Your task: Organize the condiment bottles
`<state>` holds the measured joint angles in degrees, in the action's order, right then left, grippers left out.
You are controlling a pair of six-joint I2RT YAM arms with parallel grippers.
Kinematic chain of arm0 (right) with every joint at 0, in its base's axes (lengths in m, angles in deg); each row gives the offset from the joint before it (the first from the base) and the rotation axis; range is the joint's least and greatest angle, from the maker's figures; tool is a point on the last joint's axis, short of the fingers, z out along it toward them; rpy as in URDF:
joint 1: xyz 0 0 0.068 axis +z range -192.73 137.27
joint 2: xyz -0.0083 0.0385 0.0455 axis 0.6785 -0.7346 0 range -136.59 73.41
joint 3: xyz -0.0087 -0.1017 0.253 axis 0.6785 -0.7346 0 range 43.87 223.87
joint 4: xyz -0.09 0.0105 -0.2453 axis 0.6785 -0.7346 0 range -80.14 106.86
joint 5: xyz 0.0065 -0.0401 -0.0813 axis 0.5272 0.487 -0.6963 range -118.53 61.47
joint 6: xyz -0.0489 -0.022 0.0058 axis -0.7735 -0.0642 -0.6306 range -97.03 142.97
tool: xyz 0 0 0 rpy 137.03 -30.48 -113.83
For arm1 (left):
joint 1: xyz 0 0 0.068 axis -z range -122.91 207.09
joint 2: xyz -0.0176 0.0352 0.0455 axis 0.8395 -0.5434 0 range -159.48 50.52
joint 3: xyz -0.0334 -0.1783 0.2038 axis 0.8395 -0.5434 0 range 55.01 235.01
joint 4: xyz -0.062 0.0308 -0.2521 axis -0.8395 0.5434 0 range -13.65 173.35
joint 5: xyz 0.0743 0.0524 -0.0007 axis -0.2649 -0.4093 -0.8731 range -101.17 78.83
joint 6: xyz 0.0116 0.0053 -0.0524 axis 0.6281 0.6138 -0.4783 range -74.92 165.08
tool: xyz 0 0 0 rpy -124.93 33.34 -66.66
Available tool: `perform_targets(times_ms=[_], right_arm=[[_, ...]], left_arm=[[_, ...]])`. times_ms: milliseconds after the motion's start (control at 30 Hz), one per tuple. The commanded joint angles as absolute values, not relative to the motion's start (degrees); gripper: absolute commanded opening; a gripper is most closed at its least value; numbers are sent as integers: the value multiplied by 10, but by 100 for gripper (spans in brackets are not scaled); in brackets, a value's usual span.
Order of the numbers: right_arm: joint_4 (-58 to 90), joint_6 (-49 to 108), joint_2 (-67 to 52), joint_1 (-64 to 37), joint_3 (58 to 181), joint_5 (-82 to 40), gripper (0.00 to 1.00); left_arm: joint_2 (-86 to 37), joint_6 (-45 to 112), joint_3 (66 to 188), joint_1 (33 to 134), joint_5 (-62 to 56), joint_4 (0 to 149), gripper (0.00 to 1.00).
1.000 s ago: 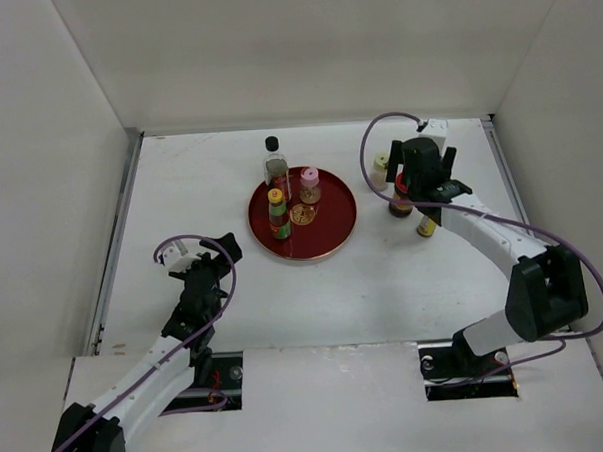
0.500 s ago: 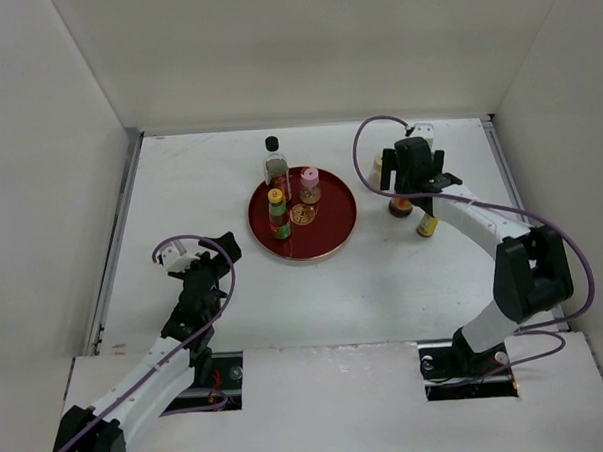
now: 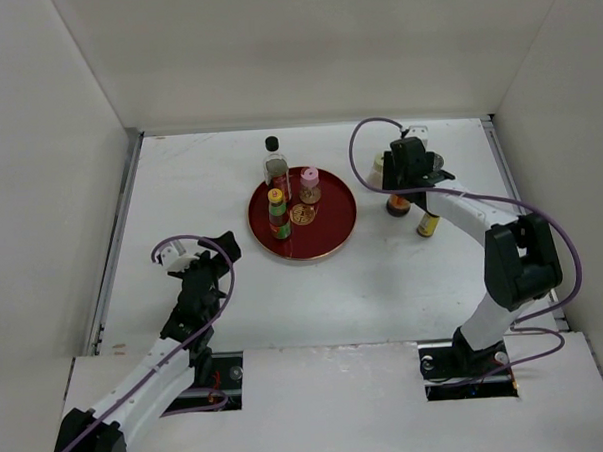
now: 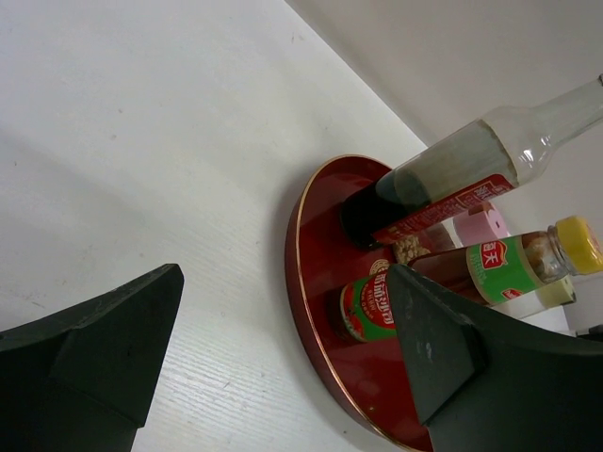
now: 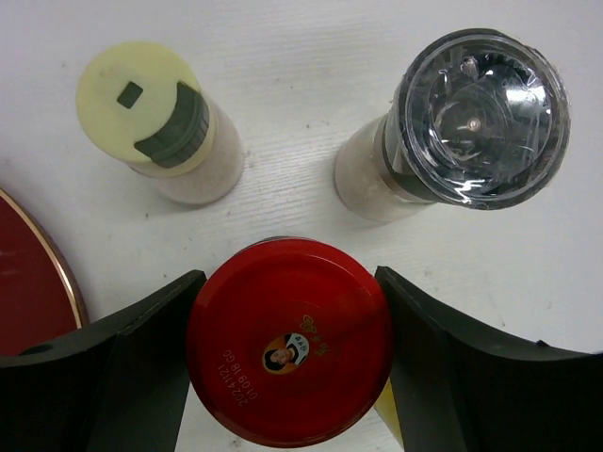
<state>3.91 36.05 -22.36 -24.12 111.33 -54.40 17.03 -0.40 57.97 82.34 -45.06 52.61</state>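
My right gripper (image 3: 398, 188) (image 5: 288, 350) stands over a red-capped jar (image 3: 398, 206) (image 5: 288, 353) on the table right of the round red tray (image 3: 333, 223), its fingers (image 5: 141, 367) pressed against both sides of the lid. Just beyond it stand a yellow-green-capped shaker (image 5: 141, 104) (image 3: 380, 166) and a grey-capped shaker (image 5: 480, 113). A yellow-capped bottle (image 3: 428, 223) stands beside the jar. On the tray are a tall clear bottle with a black cap (image 3: 275, 163) (image 4: 471, 169), a yellow-capped bottle (image 3: 278, 213) (image 4: 528, 268), and a pink-capped jar (image 3: 310, 184). My left gripper (image 3: 219, 252) (image 4: 283, 330) is open, well left of the tray.
White walls close the table on the left, back and right. The tray's rim (image 5: 38, 273) lies just left of my right gripper. The right arm's purple cable (image 3: 363, 143) loops above the shakers.
My right gripper has moved left and down over the red-capped jar, and its fingers have closed in onto the lid. The left arm has stayed still.
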Motion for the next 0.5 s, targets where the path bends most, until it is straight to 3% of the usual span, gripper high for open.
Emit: perform_targets(times_ms=[0, 133, 467], right_arm=[[60, 362, -228, -242, 1141, -535, 71], [81, 360, -204, -226, 1130, -543, 61], [106, 348, -86, -183, 1134, -552, 56]], left_arm=[[168, -10, 579, 819, -445, 510, 90], [164, -10, 579, 821, -445, 505, 90], [167, -10, 581, 822, -440, 504, 90]])
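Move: The red-capped bottle is already between the right fingers, still on the table; the red tray it goes to has its middle about 23 cm to the left, level fore and aft, some 9 cm below. On the tray, the pink-capped shaker stands about 21 cm left and 4 ahead. The pale-yellow-capped shaker is roughly 6 cm ahead and 5 left, the black-capped shaker 4 ahead and 6 right. From the left hand the tray's middle lies about 14 cm ahead, 19 right. Keep the right fingers shut on the red cap and lift the bottle off the table by about 4 cm, slowly at first and then faster. As it rises, carry it some 2.5 cm left towards the tray and draw it a little back, away from the black-capped shaker. ##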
